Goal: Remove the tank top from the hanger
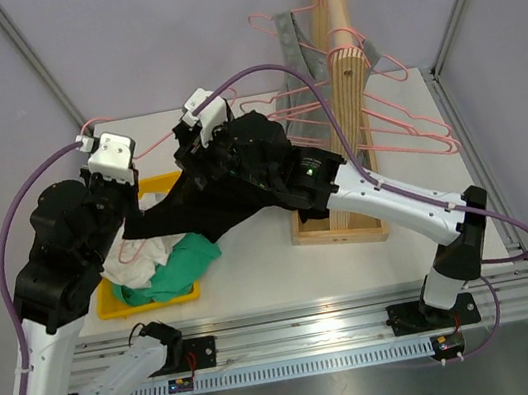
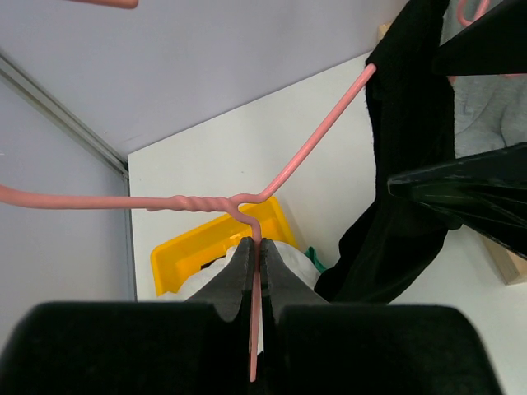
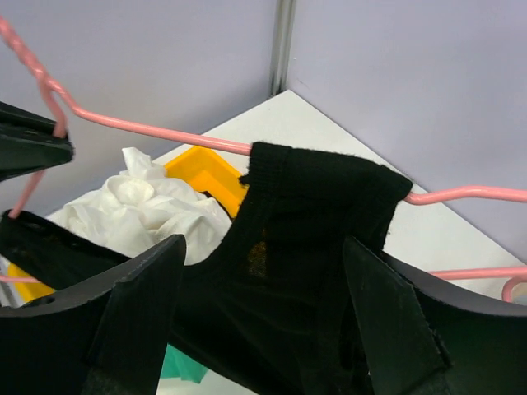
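Note:
A black tank top point(image 1: 215, 206) hangs from a pink wire hanger point(image 2: 305, 148) held above the table. My left gripper point(image 2: 256, 247) is shut on the hanger's wire just below its twisted neck, left of the garment. One strap of the tank top point(image 3: 321, 189) drapes over the hanger's arm point(image 3: 148, 127). My right gripper point(image 3: 263, 247) is open, with a finger on each side of that strap and the cloth between them. In the top view the right gripper point(image 1: 202, 157) sits against the garment's upper edge. The left gripper point(image 1: 127, 195) is beside it.
A yellow bin point(image 1: 166, 185) below the hanger holds a white cloth point(image 1: 151, 252) and a green cloth point(image 1: 184, 267). A wooden rack point(image 1: 343, 93) at the back right carries several pink hangers point(image 1: 405, 128) and a grey garment point(image 1: 294, 45). Grey walls enclose the table.

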You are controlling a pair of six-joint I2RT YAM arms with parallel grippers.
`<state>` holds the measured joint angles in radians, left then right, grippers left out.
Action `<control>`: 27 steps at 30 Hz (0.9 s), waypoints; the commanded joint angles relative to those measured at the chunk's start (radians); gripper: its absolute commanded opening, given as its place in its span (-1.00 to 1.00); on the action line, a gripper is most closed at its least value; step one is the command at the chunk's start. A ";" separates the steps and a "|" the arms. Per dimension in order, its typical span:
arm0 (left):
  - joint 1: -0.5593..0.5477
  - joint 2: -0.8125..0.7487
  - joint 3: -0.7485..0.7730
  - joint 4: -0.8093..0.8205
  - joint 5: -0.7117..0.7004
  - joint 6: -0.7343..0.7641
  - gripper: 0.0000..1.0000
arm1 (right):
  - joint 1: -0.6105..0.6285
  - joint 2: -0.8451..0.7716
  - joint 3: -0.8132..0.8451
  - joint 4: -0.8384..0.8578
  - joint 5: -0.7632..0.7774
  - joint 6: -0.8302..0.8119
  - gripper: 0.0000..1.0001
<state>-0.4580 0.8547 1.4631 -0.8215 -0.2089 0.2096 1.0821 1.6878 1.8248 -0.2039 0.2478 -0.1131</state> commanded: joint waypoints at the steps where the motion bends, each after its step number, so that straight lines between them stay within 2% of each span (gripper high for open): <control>1: -0.004 -0.023 -0.001 0.062 0.025 -0.009 -1.00 | 0.010 -0.004 0.019 0.101 0.082 -0.036 0.66; 2: -0.004 -0.028 -0.003 0.064 0.026 -0.009 -1.00 | 0.010 -0.004 0.016 0.109 0.091 -0.045 0.57; 3: -0.004 -0.029 -0.006 0.067 0.029 -0.009 -1.00 | 0.010 0.000 0.011 0.116 0.102 -0.048 0.38; 6: -0.004 -0.037 -0.012 0.074 0.032 -0.010 -1.00 | 0.010 0.009 0.013 0.126 0.134 -0.062 0.10; 11: -0.004 -0.054 -0.024 0.081 0.052 -0.015 -1.00 | 0.010 0.030 0.027 0.132 0.146 -0.076 -0.07; 15: -0.004 -0.065 -0.041 0.087 0.060 -0.016 -1.00 | 0.010 0.059 0.042 0.139 0.153 -0.073 -0.06; 18: -0.004 -0.066 -0.044 0.088 0.059 -0.016 -1.00 | 0.010 0.066 0.050 0.138 0.139 -0.050 0.26; 20: -0.004 -0.065 -0.047 0.090 0.059 -0.018 -1.00 | 0.010 0.061 0.038 0.146 0.128 -0.037 0.40; 21: -0.004 -0.066 -0.047 0.091 0.063 -0.018 -1.00 | 0.010 0.059 0.033 0.156 0.127 -0.037 0.40; 22: -0.004 -0.066 -0.049 0.091 0.065 -0.018 -1.00 | 0.010 0.059 0.028 0.159 0.128 -0.040 0.34; 23: -0.004 -0.066 -0.049 0.091 0.065 -0.016 -1.00 | 0.010 0.067 0.030 0.159 0.130 -0.043 0.13; 26: -0.004 -0.069 -0.052 0.094 0.060 -0.016 -1.00 | 0.010 0.085 0.059 0.133 0.133 -0.056 -0.10; 27: -0.004 -0.071 -0.055 0.096 0.060 -0.015 -1.00 | 0.010 0.092 0.063 0.124 0.125 -0.057 -0.27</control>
<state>-0.4580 0.7998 1.4128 -0.8089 -0.1673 0.2012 1.0821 1.7638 1.8343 -0.1097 0.3733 -0.1673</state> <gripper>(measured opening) 0.012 0.419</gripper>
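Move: The tank top's farther shoulder strap, looped over the pink hanger, is about 4 cm ahead of the right hand, 1 cm to its left and 1 cm above it. The left fingers' grip on the hanger lies roughly 7 cm back and 15 cm left of the right hand, about level; the nearer strap is some 13 cm back, 16 cm left and 3 cm lower. From the left hand the farther strap is about 11 cm ahead, 14 cm right and 2 cm higher. Forward by about 3 cm, rising a touch and then dipping 2 cm, the right hand goes in on the farther shoulder strap while turning some 5 to 10 degrees clockwise. Its wide-open fingers close to about half, part again, then narrow to under half around the black cloth just below the hanger wire. The left hand keeps its pinch on the hanger and eases back about a centimetre. ##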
